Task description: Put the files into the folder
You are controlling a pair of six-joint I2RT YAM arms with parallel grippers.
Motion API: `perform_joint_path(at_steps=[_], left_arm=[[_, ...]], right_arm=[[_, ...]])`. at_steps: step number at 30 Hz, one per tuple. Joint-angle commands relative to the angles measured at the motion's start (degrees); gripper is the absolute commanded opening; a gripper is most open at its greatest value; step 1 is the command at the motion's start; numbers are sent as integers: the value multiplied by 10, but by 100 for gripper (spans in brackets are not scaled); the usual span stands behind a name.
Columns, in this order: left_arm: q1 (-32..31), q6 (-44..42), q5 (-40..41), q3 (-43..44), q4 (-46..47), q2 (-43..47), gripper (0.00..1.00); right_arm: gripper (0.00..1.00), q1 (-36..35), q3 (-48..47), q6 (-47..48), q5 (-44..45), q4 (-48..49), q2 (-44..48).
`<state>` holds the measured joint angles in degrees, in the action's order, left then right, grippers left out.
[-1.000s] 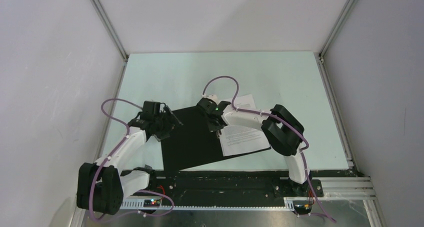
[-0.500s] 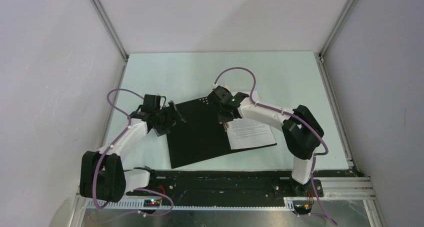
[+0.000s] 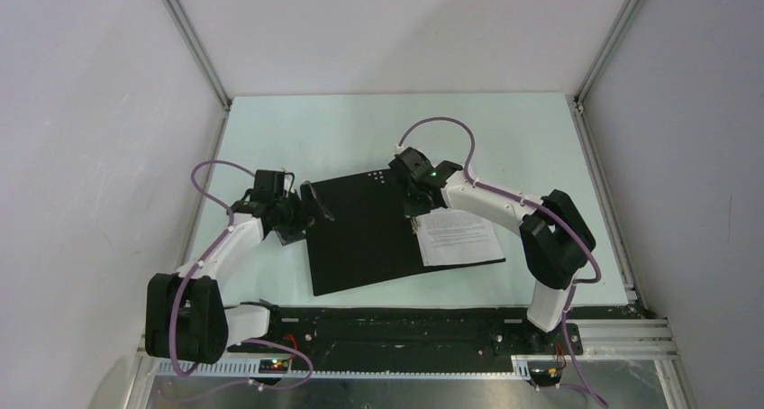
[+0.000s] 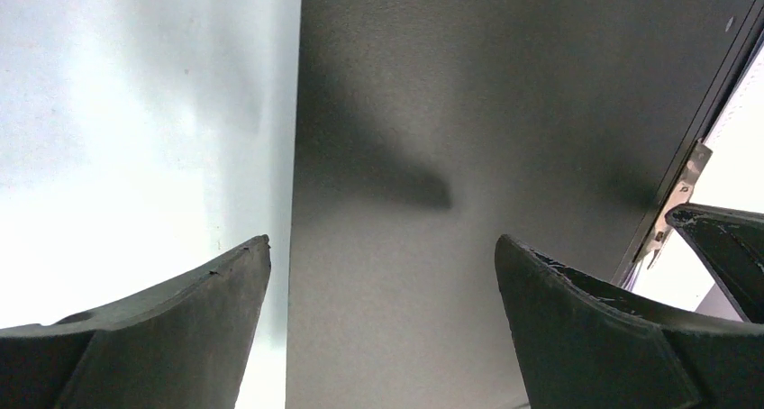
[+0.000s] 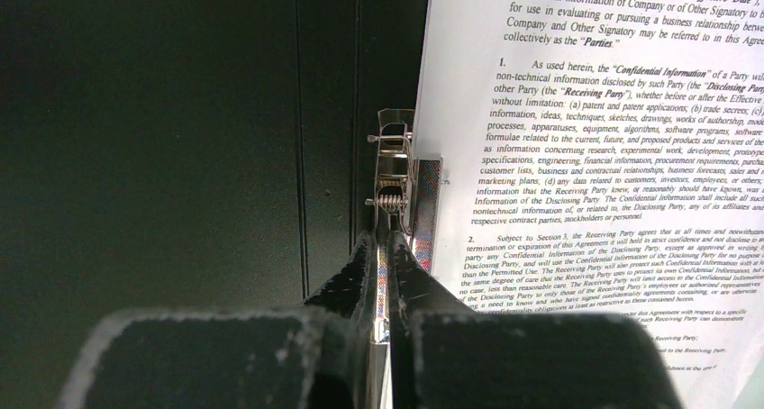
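Observation:
The folder [image 3: 360, 238] lies open on the table, black inside up. A printed sheet of the files [image 3: 459, 238] rests on its right half, under a metal clip [image 5: 396, 175] at the spine. My right gripper [image 5: 380, 242] is shut on the thin metal lever of that clip; from above, the right gripper [image 3: 416, 218] sits at the sheet's left edge. My left gripper [image 4: 383, 251] is open and hovers over the folder's left edge [image 4: 297, 157] with nothing between its fingers. The top view has the left gripper [image 3: 315, 202] at the folder's upper left corner.
The pale green table [image 3: 504, 139] is walled by white panels with metal rails on three sides. A black base strip [image 3: 405, 328] with cabling runs along the near edge. White dots [image 3: 377, 178] mark the folder's far edge.
The folder and sheet have slid to the right and away with my right gripper. My left gripper has opened wider and stayed near the folder's left edge.

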<state>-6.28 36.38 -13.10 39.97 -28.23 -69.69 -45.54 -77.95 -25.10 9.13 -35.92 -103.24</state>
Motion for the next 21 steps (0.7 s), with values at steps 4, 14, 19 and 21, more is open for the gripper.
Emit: perform_joint_path(at_steps=[4,14,19,21], left_arm=[[5,-21,-59,-11,14,17,100],[5,7,-130,18,37,102,100],[0,23,-145,28,38,120,100],[-2,25,-146,31,37,125,100]], right_arm=[[0,11,-2,10,-15,17,43],[0,12,4,-19,-37,44,20],[0,-1,7,-53,-51,72,-15],[0,-6,7,-68,-61,86,-28]])
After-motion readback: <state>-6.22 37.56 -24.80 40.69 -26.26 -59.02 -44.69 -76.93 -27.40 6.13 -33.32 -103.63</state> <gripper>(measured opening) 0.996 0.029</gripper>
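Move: The left hand stands wide open astride the folder's left edge, which runs roughly 2 cm to its left and 3 cm below. From this hand the folder's white dots are some 14 cm right and 12 cm ahead, and the clip on the spine is about 22 cm right and 4 cm ahead. The right hand has the clip between its fingertips; the left edge lies some 24 cm to that hand's left and 4 cm back. The papers' middle is around 10 cm to the right hand's right and 2 cm back. The left hand's outer finger works in under the folder's left edge: the hand sweeps about 3 cm right, almost level at first, then rises some 7 cm and levers the flap up, the fingers staying wide open and the wrist tilting its left side down and fingertips outward. The right hand stays nearly in place, keeping its pinch on the clip. ##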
